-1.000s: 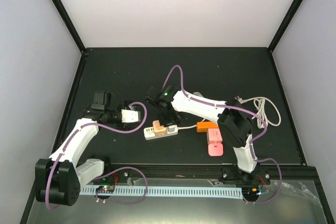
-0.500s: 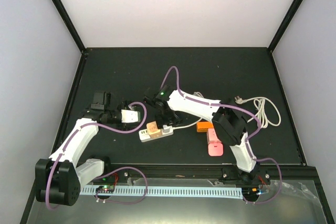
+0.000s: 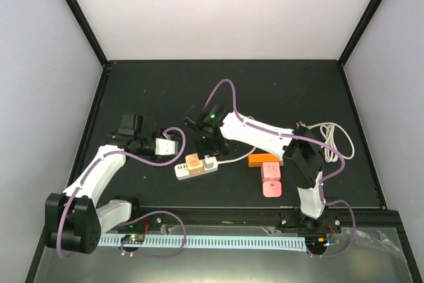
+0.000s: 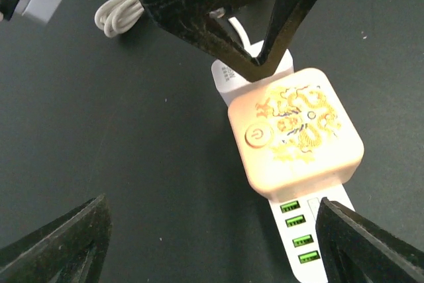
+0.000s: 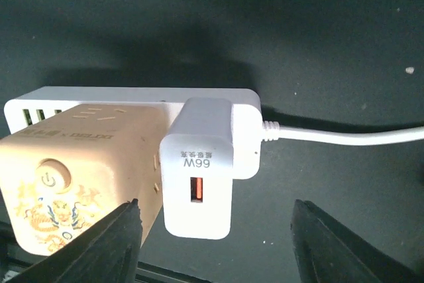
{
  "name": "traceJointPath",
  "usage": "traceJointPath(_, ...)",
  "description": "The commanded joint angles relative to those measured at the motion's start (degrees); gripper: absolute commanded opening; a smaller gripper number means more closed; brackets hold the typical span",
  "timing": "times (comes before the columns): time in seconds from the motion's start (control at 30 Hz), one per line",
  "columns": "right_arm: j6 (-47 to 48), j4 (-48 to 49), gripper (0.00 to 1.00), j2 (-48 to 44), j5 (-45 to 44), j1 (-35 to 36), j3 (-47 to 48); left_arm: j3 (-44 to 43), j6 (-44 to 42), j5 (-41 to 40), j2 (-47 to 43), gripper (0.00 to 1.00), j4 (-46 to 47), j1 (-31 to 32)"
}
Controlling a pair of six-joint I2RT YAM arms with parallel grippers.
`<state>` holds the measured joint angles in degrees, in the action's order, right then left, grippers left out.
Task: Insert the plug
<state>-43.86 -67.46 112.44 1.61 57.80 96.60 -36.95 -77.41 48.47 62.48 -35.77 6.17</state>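
The white 66W charger plug (image 5: 199, 183) stands seated in the white power strip (image 5: 132, 97), right beside a peach cube adapter (image 5: 73, 177) with a gold dragon print. My right gripper (image 5: 222, 250) is open, its fingers standing wide on either side of the plug without touching it. In the top view it hovers (image 3: 205, 140) just behind the strip (image 3: 196, 166). My left gripper (image 4: 212, 243) is open too, low at the strip's USB end (image 4: 311, 243), with the cube adapter (image 4: 295, 134) just ahead of it and nothing between its fingers.
The strip's white cord (image 3: 235, 159) runs right toward an orange block (image 3: 260, 160) and a pink adapter (image 3: 271, 179). A coiled white cable (image 3: 334, 138) lies at the far right. Black frame rails border the mat.
My right gripper has opened and let go of the plug, then drawn back a little. The strip has slid and turned slightly to the left. The left jaws have narrowed slightly.
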Motion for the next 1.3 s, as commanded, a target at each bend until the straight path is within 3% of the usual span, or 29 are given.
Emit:
traceJointPath(0.0, -0.26, 1.02, 0.59, -3.29, -0.59, 0.21, -0.02, -3.03, -0.22, 3.38, 1.81, 0.85, -0.16, 1.38)
traceJointPath(0.2, 0.25, 4.60, 0.41, -6.00, 0.51, -1.03, -4.03, -5.00, 1.96, 3.92, 4.14, 0.77, -0.52, 2.63)
traceJointPath(0.63, 1.50, 11.87, 0.38, -4.58, 6.12, -1.79, -11.76, -5.29, 8.97, -0.98, 8.11, 0.70, 6.00, 11.25)
traceJointPath(1.27, 1.43, 13.39, 0.34, -6.04, 7.68, -3.95, -15.80, 1.42, 6.25, -15.13, 10.38, 0.59, 12.61, 18.11)
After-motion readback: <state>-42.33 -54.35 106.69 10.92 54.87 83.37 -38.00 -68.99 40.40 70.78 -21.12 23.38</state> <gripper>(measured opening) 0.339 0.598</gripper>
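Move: The peach cube plug in the white strip lies about 5 cm right, 3 cm back and 8 cm below the left gripper; the white charger stands about 10 cm right, 2 cm back and 8 cm below that gripper. From the right gripper the charger is almost straight below, some 5 cm down, 1 cm left and 1 cm back; the cube plug is about 6 cm left, 2 cm back and 5 cm down. Bring the left gripper about 6 cm to the right and slightly down until a fingertip is over the peach cube plug, narrowing its wide-open fingers partway. Meanwhile raise the right gripper a little, then sink it some 3 cm towards the white charger's top, closing its fingers to about half their gap and tilting about 10 degrees so that the fingertips swing left. ##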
